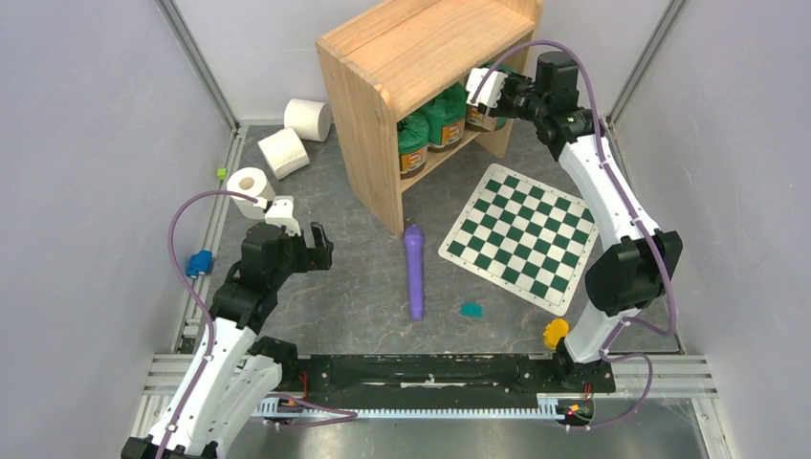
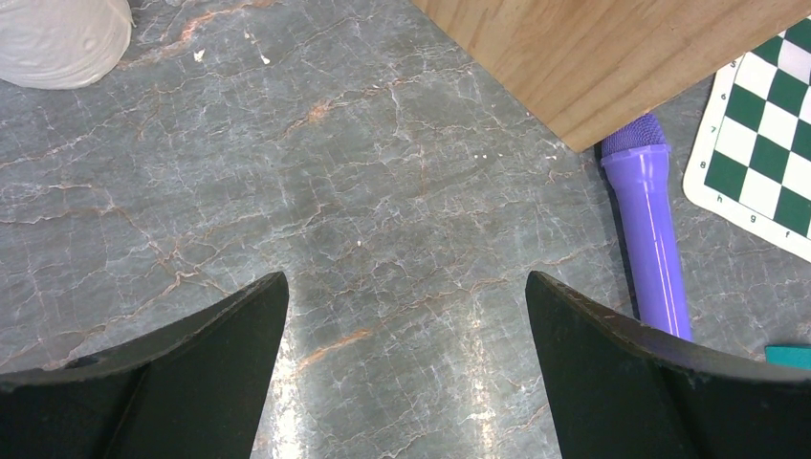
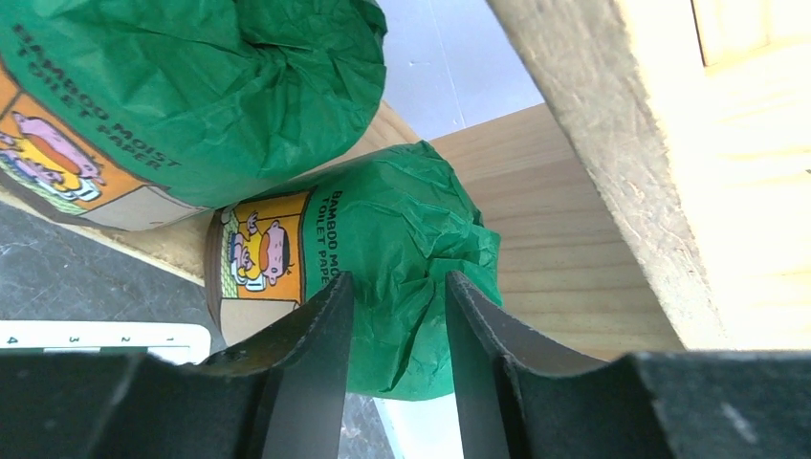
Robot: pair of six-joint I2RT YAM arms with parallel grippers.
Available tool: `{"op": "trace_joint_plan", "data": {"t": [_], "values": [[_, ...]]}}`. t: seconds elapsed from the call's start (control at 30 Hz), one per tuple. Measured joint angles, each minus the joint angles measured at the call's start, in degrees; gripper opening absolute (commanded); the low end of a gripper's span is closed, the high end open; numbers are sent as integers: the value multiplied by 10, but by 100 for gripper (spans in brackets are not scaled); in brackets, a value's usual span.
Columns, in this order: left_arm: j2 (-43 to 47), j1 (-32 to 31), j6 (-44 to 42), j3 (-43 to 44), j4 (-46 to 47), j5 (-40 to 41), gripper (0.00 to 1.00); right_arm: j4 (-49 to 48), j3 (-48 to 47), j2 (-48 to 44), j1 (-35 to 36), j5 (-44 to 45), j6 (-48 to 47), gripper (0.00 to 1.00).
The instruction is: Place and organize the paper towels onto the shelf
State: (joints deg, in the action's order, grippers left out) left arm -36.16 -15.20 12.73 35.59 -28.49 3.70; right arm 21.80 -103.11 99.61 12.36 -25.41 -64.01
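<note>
Three white paper towels lie on the table left of the shelf (image 1: 421, 57): one at the back (image 1: 308, 119), one in the middle (image 1: 283, 152), one nearest (image 1: 253, 185). My left gripper (image 1: 320, 251) hovers open over bare table (image 2: 406, 287), right of the nearest roll; the edge of a white roll (image 2: 57, 38) shows at the wrist view's top left. My right gripper (image 1: 478, 103) reaches into the shelf's lower tier from the right. Its fingers (image 3: 400, 277) pinch the crumpled end of a green-wrapped roll (image 3: 402, 220).
Two more green-wrapped rolls (image 1: 413, 134) (image 1: 445, 115) stand on the lower tier. A purple microphone (image 1: 414, 273) lies in front of the shelf, beside a green-and-white checkered board (image 1: 521, 234). Small teal (image 1: 471, 310), yellow (image 1: 556, 334) and blue (image 1: 199, 263) pieces lie near the table's edges.
</note>
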Motion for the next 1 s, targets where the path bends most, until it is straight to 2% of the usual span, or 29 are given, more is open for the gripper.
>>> {"op": "trace_joint_plan", "data": {"t": [0.13,0.37,0.5,0.6,0.8,1.0], "values": [[1,0,0,0,0,0,100,-31,8,4,0,21,12,47],[3,0,0,0,1,0,100,-85,34,4,0,52,46,59],[3,0,0,0,1,0,100,-118,85,-27,0,50,92,69],[3,0,0,0,1,0,100,-161,143,-74,0,52,140,73],[3,0,0,0,1,0,100,-259,235,-172,-2,94,238,73],[3,0,0,0,1,0,100,-328,274,-205,-23,190,310,75]]}}
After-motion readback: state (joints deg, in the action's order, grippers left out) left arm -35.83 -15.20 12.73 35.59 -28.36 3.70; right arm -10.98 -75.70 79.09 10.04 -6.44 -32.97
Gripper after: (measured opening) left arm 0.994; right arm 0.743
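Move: The green-wrapped paper towel at the shelf's right end sits just beyond my right fingertips, its middle about 6 cm ahead, 2 cm left and 5 cm lower. The middle green paper towel is some 10 cm to my left and 2 cm ahead; the shelf's right side panel is about 4 cm right and 4 cm ahead. From my left hand, that right-end paper towel lies roughly 31 cm ahead, 34 cm right and 12 cm higher. I ease my right fingertips about 2 cm forward and slightly right against the right-end paper towel, then open the half-closed fingers and come away: back out of the shelf some 7 cm, rising about 6, and swinging right past the side panel. As I leave, the wrist rolls left side up some 30 degrees and turns clockwise. ##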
